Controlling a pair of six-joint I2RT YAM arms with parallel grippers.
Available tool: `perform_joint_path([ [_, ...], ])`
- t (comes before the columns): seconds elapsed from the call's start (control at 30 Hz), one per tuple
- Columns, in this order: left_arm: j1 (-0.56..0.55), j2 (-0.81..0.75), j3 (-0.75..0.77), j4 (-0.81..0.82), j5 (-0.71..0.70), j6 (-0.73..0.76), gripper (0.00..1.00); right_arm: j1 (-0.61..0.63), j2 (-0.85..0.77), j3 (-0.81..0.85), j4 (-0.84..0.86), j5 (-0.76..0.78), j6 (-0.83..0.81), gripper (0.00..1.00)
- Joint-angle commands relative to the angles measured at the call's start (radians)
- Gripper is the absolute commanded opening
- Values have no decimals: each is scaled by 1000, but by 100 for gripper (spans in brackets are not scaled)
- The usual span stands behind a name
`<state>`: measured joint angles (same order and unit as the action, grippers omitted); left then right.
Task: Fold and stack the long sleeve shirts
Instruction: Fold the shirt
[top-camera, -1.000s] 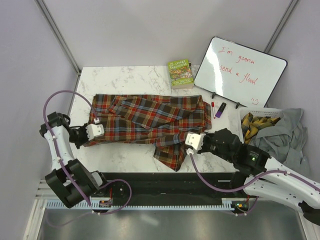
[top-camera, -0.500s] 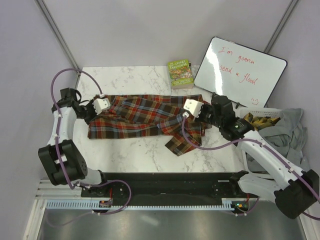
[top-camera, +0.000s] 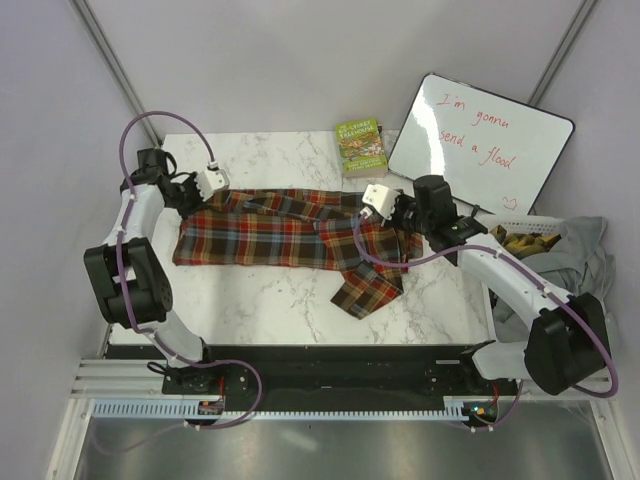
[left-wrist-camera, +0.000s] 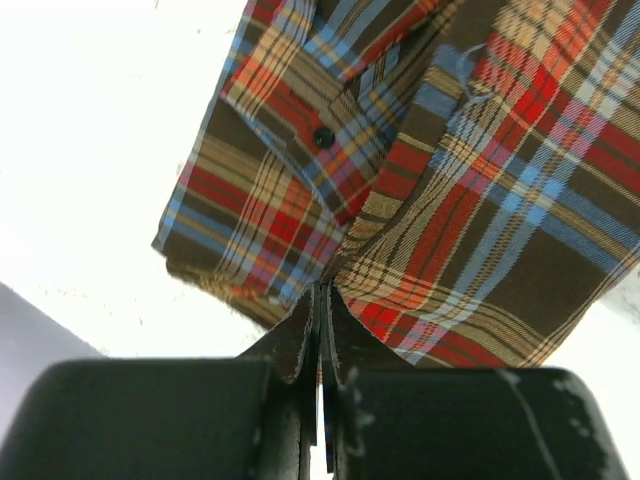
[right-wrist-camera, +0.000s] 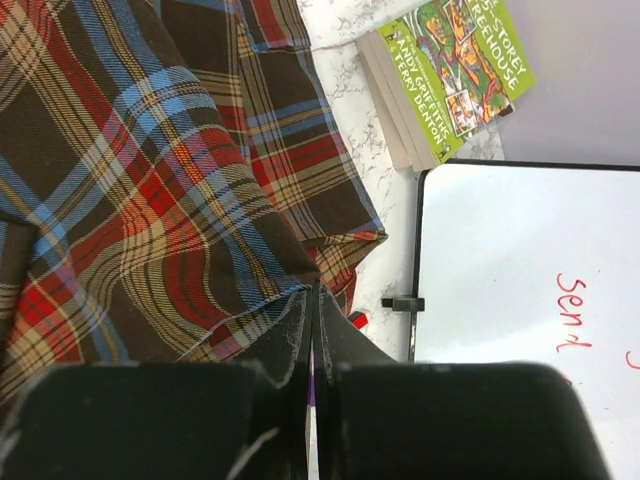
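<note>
One plaid long sleeve shirt (top-camera: 270, 238) in red, brown and blue checks lies folded lengthwise across the marble table, with a sleeve end trailing toward the front (top-camera: 368, 290). My left gripper (top-camera: 220, 196) is at the shirt's far left corner, shut on the cloth edge (left-wrist-camera: 322, 292). My right gripper (top-camera: 367, 210) is at the far right part of the shirt, shut on a folded edge (right-wrist-camera: 312, 288). A sleeve cuff with a dark button (left-wrist-camera: 322, 136) shows in the left wrist view.
A green book (top-camera: 361, 147) and a tilted whiteboard (top-camera: 480, 140) stand at the back right. Markers (top-camera: 436, 217) lie beside the shirt. A white basket (top-camera: 545, 221) at the right edge holds yellow plaid cloth (top-camera: 512, 246) and grey cloth (top-camera: 580, 262).
Both grippers have carried the shirt's near edge away from me to the far edge, folding it over. The shirt now lies narrower and farther back.
</note>
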<state>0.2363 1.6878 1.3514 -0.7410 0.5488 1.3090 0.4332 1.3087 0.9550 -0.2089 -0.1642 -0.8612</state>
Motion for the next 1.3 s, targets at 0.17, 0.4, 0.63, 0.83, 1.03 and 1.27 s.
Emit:
perform_joint_path([
  [0.17,-46,78,20,69,-64,-71,2,-24,86,42,57,-17,-21,0],
  [0.4,-46,104,32,104,-107,-76,2,-40,158,77,131,0,-12,0],
  [0.63,-45,133,64,115,-142,-80,2,-48,221,113,132,-26,-16,0],
  [0.83,-46,177,97,123,-147,-122,2,-47,284,146,135,-9,-15,0],
  [1.03,-43,182,98,129,-217,-221,25,-48,334,235,27,40,57,32],
  [1.27,-32,14,-81,114,-194,-286,49,-97,288,344,-361,-66,243,56],
])
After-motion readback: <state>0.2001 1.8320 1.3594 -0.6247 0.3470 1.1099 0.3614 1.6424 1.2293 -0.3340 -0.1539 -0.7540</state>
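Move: Each hand still pinches the shirt's lifted near edge above the strip. From the left hand, the strip's far left corner lies about 4 cm ahead, 4 cm left and 6 cm below, and the buttoned patch roughly 3 cm ahead, 5 cm right. From the right hand, the far right corner is some 8 cm ahead, 5 cm right and 8 cm below; the book is about 17 cm ahead, 4 cm left, and the red pen 2 cm ahead, 12 cm right. Both hands finish laying the pinched edge over towards the shirt's far edge: the left sinks about 5 cm while easing some 3 cm forward, and the right sinks, reaches forward about 6 cm and sinks again. Once low, both let go of the cloth, their fingers opening about halfway, the left turning slightly counter-clockwise and drifting a couple of centimetres left, while the right tips its fingers about 10 degrees further down and starts to rise. ##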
